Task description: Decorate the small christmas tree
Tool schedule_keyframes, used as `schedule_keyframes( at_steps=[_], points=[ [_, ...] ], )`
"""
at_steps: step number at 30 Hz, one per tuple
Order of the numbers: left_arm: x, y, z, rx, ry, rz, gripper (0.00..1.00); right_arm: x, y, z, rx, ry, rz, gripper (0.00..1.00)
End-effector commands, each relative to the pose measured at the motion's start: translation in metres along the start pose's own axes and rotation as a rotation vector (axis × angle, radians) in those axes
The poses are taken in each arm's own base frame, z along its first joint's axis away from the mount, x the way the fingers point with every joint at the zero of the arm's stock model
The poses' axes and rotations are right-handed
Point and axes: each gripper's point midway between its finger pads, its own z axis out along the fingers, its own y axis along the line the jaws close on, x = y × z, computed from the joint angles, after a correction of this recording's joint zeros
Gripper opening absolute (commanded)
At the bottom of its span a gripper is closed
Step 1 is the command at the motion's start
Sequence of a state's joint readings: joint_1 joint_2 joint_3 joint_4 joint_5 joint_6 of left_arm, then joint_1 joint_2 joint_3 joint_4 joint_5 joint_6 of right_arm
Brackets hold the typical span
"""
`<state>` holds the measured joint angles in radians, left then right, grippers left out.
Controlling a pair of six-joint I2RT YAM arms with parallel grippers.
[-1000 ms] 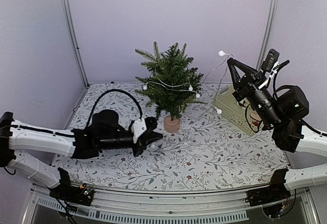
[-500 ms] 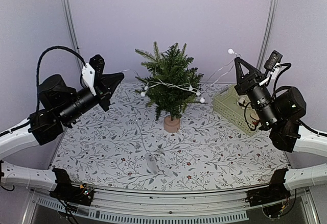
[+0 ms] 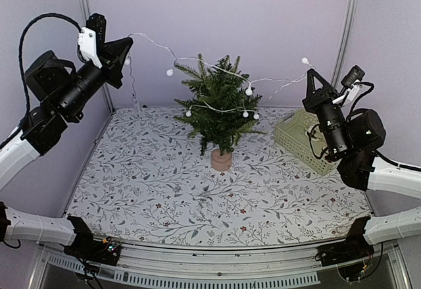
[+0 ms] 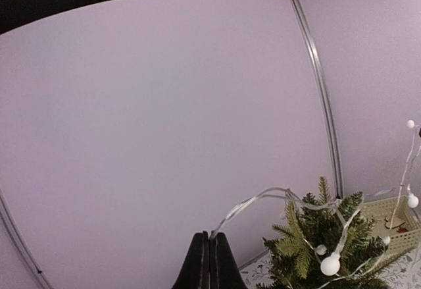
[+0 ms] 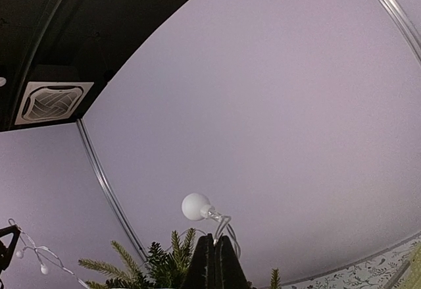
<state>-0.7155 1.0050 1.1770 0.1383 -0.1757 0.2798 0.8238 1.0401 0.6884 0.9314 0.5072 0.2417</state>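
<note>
The small christmas tree [image 3: 219, 108] stands mid-table on a tan base, dark green and upright. A string of small white bulb lights [image 3: 217, 72] runs over its top and around its branches. My left gripper [image 3: 126, 42] is high up at the far left, shut on one end of the string; the clear wire leaves its tips [image 4: 210, 234] toward the tree [image 4: 329, 236]. My right gripper [image 3: 310, 73] is raised at the right, shut on a middle part of the string, with a white bulb [image 5: 195, 206] just above its tips [image 5: 215, 237].
A pale green slatted basket [image 3: 299, 137] sits at the back right of the floral tablecloth [image 3: 164, 183], under my right arm. Lilac walls with metal posts close in the back and sides.
My left arm has swung up from the table by the tree's base to high at the left, pulling the light string taut over the treetop. My right gripper has shifted slightly right.
</note>
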Motion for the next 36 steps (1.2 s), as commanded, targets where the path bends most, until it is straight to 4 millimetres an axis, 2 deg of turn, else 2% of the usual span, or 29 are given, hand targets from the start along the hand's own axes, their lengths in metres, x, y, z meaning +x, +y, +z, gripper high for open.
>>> schedule_keyframes(
  at_steps=[1, 11, 15, 21, 31, 36],
  points=[
    [-0.012, 0.017, 0.019, -0.024, -0.008, 0.034, 0.0, -0.02, -0.003, 0.014, 0.016, -0.093, 0.047, 0.0],
    [-0.003, 0.05, 0.07, -0.072, 0.019, 0.041, 0.0, 0.009, -0.016, 0.031, 0.048, -0.073, 0.079, 0.0],
    [0.009, 0.067, 0.091, -0.083, 0.031, 0.053, 0.0, 0.014, -0.021, 0.038, 0.077, -0.079, 0.074, 0.0],
    [0.021, 0.098, 0.11, -0.104, -0.002, 0.011, 0.0, 0.019, -0.03, 0.05, 0.114, -0.117, 0.086, 0.0],
    [0.034, 0.124, 0.155, -0.082, 0.006, 0.027, 0.0, 0.029, -0.032, 0.075, 0.098, -0.197, 0.103, 0.01],
    [0.048, 0.143, 0.171, -0.115, 0.015, 0.011, 0.0, 0.045, -0.034, 0.091, 0.11, -0.219, 0.087, 0.02]
  ],
)
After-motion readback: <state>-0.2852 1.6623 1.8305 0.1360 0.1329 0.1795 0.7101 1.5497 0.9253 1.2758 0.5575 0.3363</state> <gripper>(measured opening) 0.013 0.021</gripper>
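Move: Some 8 cm ahead of the left hand and 20 cm to its right is the tree, its middle about 28 cm lower and its top only slightly below hand height. From the right hand the tree lies about 7 cm ahead, 23 cm to the left and 21 cm down; the basket stands some 17 cm ahead, 19 cm to the right and 40 cm down. The strand already on the tree crosses its near side, about 2 cm ahead of the left hand, 20 cm right and 22 cm down. Carrying the light string outward between them at treetop height, both hands keep their shut grips. The left leads, going about 20 cm forward past the tree's left side and rising a little; the right advances about 10 cm, easing slightly left and down towards the tree's right side, its wrist rolling some 10 degrees. ##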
